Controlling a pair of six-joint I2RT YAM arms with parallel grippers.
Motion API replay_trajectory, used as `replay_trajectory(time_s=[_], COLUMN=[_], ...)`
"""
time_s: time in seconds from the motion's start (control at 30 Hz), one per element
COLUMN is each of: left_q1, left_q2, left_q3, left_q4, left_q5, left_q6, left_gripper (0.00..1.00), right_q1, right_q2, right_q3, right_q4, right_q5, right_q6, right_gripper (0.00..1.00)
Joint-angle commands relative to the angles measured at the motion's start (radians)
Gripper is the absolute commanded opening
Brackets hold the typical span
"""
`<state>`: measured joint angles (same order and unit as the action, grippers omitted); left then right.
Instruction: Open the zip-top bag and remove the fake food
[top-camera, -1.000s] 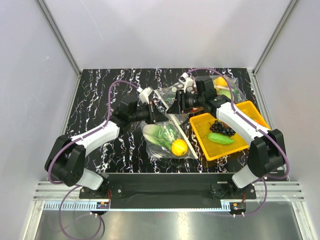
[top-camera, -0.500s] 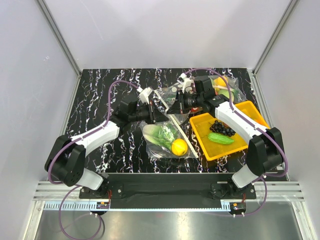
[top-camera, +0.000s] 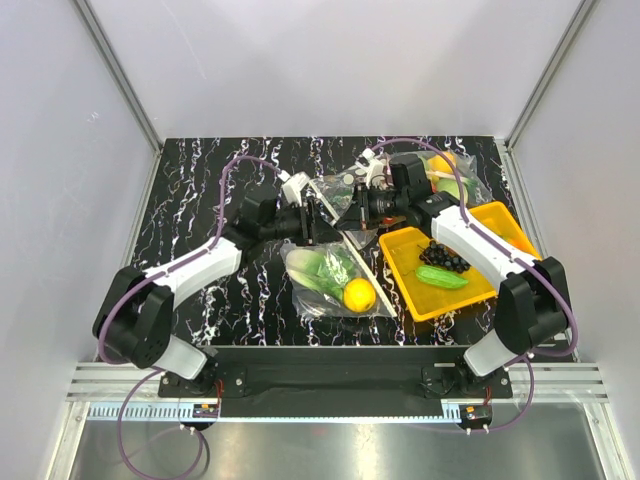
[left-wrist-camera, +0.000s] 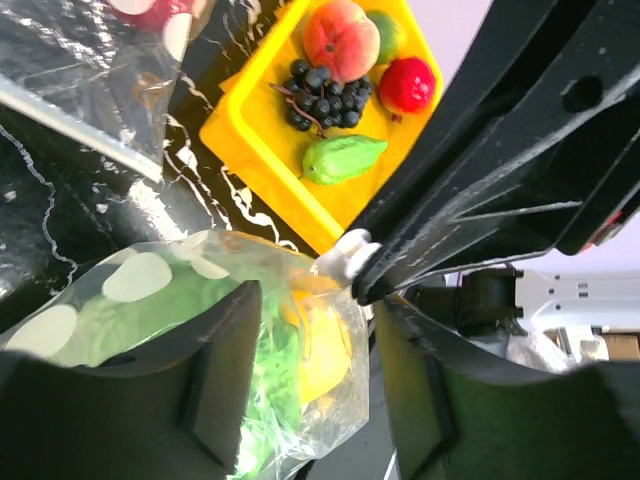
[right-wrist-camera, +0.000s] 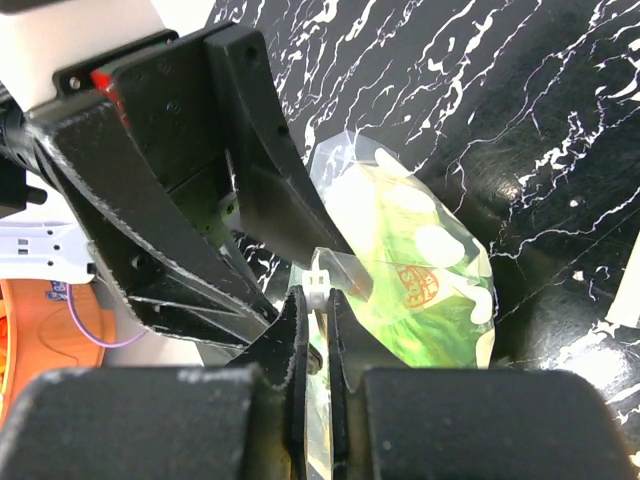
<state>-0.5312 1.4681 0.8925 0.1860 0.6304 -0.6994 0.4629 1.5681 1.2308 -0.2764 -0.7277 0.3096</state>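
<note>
The zip-top bag (top-camera: 335, 282) lies at the table's front middle, clear with white dots. Inside it I see the fake food: green lettuce (top-camera: 322, 270) and a yellow lemon (top-camera: 358, 294). My right gripper (right-wrist-camera: 317, 300) is shut on the small white zip slider (right-wrist-camera: 318, 278) at the bag's mouth, which is lifted off the table. In the left wrist view the same slider (left-wrist-camera: 345, 255) shows pinched in the right arm's black fingers. My left gripper (left-wrist-camera: 320, 310) stands open just beside them, its fingers on either side of the bag (left-wrist-camera: 300, 350) below, without touching it.
A yellow tray (top-camera: 497, 225) at the right holds a peach (left-wrist-camera: 335, 38), black grapes (left-wrist-camera: 320, 90) and a cucumber (left-wrist-camera: 343, 158). A dark bag with big dots (top-camera: 335, 188) lies behind the grippers. A clear bag of fruit (top-camera: 450, 175) sits at the back right.
My right gripper has shut on the zip slider. My left gripper has since opened and let go of the bag's mouth, shifting slightly toward the back.
</note>
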Motion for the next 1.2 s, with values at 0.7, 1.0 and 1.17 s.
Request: replay_trajectory(time_s=[0.7,1.0,1.17], left_q1=[-0.001,0.030,0.034], left_q2=[-0.008,-0.032,-0.038], left_q3=[0.026,0.020,0.016], left_q4=[0.026,0.041,0.053], left_q5=[0.018,0.037,0.054], left_q6=[0.038,0.009,-0.005], left_gripper=[0.00,0.00,0.00], right_q1=[0.011,0.011,0.011], right_q2=[-0.152,-0.184,-0.187], right_q3=[-0.096,-0.142,-0.145], right_q4=[-0.033,-0.064,-0.078], right_q5=[0.042,0.070,0.071], right_q6=[0.006,-0.010,-0.021], right_gripper=[0.02,0.02,0.02])
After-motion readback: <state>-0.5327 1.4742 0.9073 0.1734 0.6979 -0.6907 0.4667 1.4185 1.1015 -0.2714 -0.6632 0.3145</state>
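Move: The zip-top bag's zip strip passes between the left hand's open fingers, about 1 cm to its right. The yellow fruit in the bag lies some 12 cm back, 5 cm right and 10 cm below; the lettuce about 7 cm back, 4 cm left and as low. The yellow tray's middle is some 4 cm back, 27 cm right and 12 cm below. The right hand already pinches the strip, level with its fingers. Left fingers pinch shut on the zip strip; the right, keeping its pinch, then draws about 3 cm back-right. ##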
